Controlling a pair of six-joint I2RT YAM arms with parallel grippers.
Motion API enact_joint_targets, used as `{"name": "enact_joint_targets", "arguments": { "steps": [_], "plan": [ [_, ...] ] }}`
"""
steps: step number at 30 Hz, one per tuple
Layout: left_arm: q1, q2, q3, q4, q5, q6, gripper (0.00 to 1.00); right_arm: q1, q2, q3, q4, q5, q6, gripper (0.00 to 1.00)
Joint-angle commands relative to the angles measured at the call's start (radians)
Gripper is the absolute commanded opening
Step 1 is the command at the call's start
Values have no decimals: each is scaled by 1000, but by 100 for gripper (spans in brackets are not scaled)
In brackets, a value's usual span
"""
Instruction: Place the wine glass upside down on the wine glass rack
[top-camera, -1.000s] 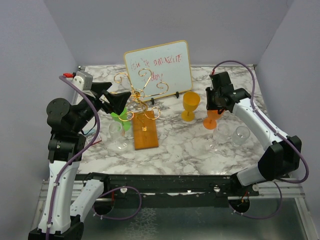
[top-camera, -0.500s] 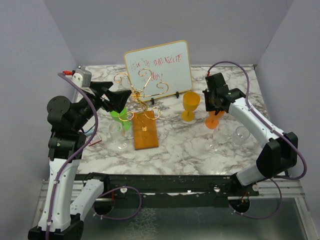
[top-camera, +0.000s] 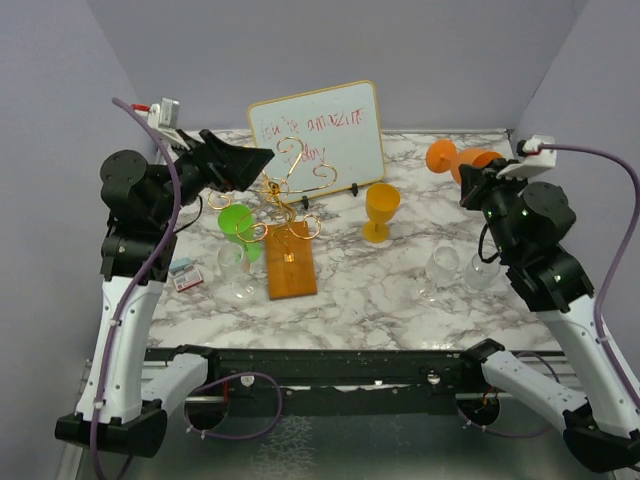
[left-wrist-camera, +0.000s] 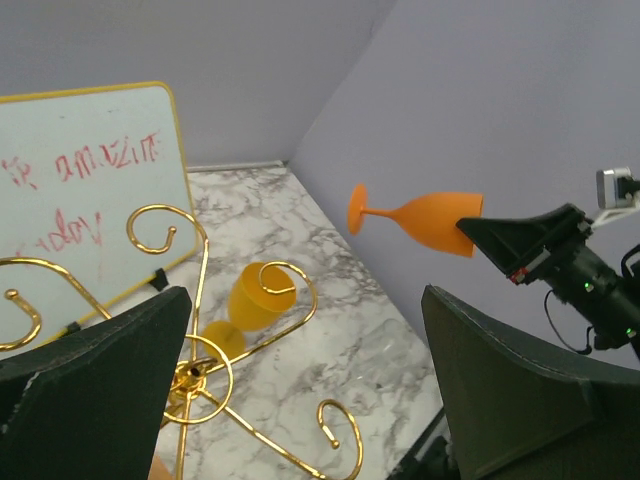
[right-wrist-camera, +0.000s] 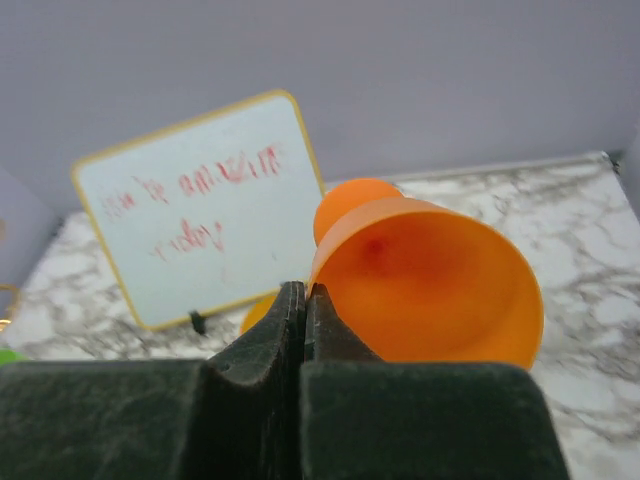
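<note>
The orange wine glass (top-camera: 452, 158) hangs in the air on its side over the table's back right, foot pointing left. My right gripper (top-camera: 478, 180) is shut on its rim; in the right wrist view the jaws (right-wrist-camera: 305, 292) pinch the thin wall of the bowl (right-wrist-camera: 430, 290). The wine glass rack (top-camera: 285, 190), gold wire with curled arms, stands on its orange-brown base (top-camera: 290, 265) left of centre. My left gripper (top-camera: 262, 160) hovers open just above the rack's left side, nothing between its fingers (left-wrist-camera: 305, 300). From the left wrist I see the rack's curls (left-wrist-camera: 200, 370) below and the orange glass (left-wrist-camera: 420, 218) beyond.
A framed whiteboard (top-camera: 318, 135) stands behind the rack. A yellow glass (top-camera: 381, 210) is upright right of the rack, and a green glass (top-camera: 240, 225) sits by the rack's left. Clear glasses stand at the left (top-camera: 235, 272) and the right (top-camera: 442, 270). A small card (top-camera: 183, 277) lies near the left edge.
My right gripper closed on the orange glass and lifted it off the table, up and toward the back right, tipping it sideways. My left arm rose slightly above the rack.
</note>
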Motion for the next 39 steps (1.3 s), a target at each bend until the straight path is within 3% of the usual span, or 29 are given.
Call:
{"name": "enact_joint_targets", "arguments": {
  "steps": [1, 5, 9, 13, 18, 27, 30, 39],
  "plan": [
    [-14, 111, 53, 61, 87, -235, 98, 2, -98, -121, 332, -162, 67, 1],
    [-130, 215, 111, 103, 37, -301, 97, 2, -144, -207, 583, -263, 187, 1],
    [-314, 313, 166, 130, -101, -336, 97, 2, -142, -236, 713, -269, 298, 1],
    [-430, 397, 177, 233, -211, -438, 97, 2, -157, -277, 831, -254, 367, 1],
    [-513, 511, 251, 341, -314, -553, 98, 3, -189, -347, 946, -213, 477, 1],
    [-630, 627, 352, 452, -642, -624, 97, 3, -188, -435, 1067, -218, 644, 1],
    [-658, 641, 349, 494, -692, -642, 94, 2, -177, -441, 1082, -235, 670, 1],
    [-704, 685, 402, 511, -759, -631, 68, 2, -168, -461, 1129, -273, 672, 1]
  ]
}}
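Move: The left hand, open, goes for the orange wine glass, which hangs from the right hand about 40 cm to the left hand's right, 10 cm ahead and 14 cm lower. The wine glass rack stands 6 cm ahead and 3 cm right of that hand, some 31 cm below; the yellow goblet is 13 cm ahead, 28 cm right, 38 cm below. From the right hand, pinching its rim, the glass's middle is 6 cm ahead, 1 cm right and 6 cm below. Sweeping about 24 cm to its right and some 7 cm forward, dipping a little and then rising, the left hand leaves the rack for the glass's foot, rolls left side down and starts closing around the stem. The right hand keeps its pinch on the rim, rises about 10 cm with a little back and left, and rolls left side up while tipping up and turning counter-clockwise, swinging the foot towards the left hand. ##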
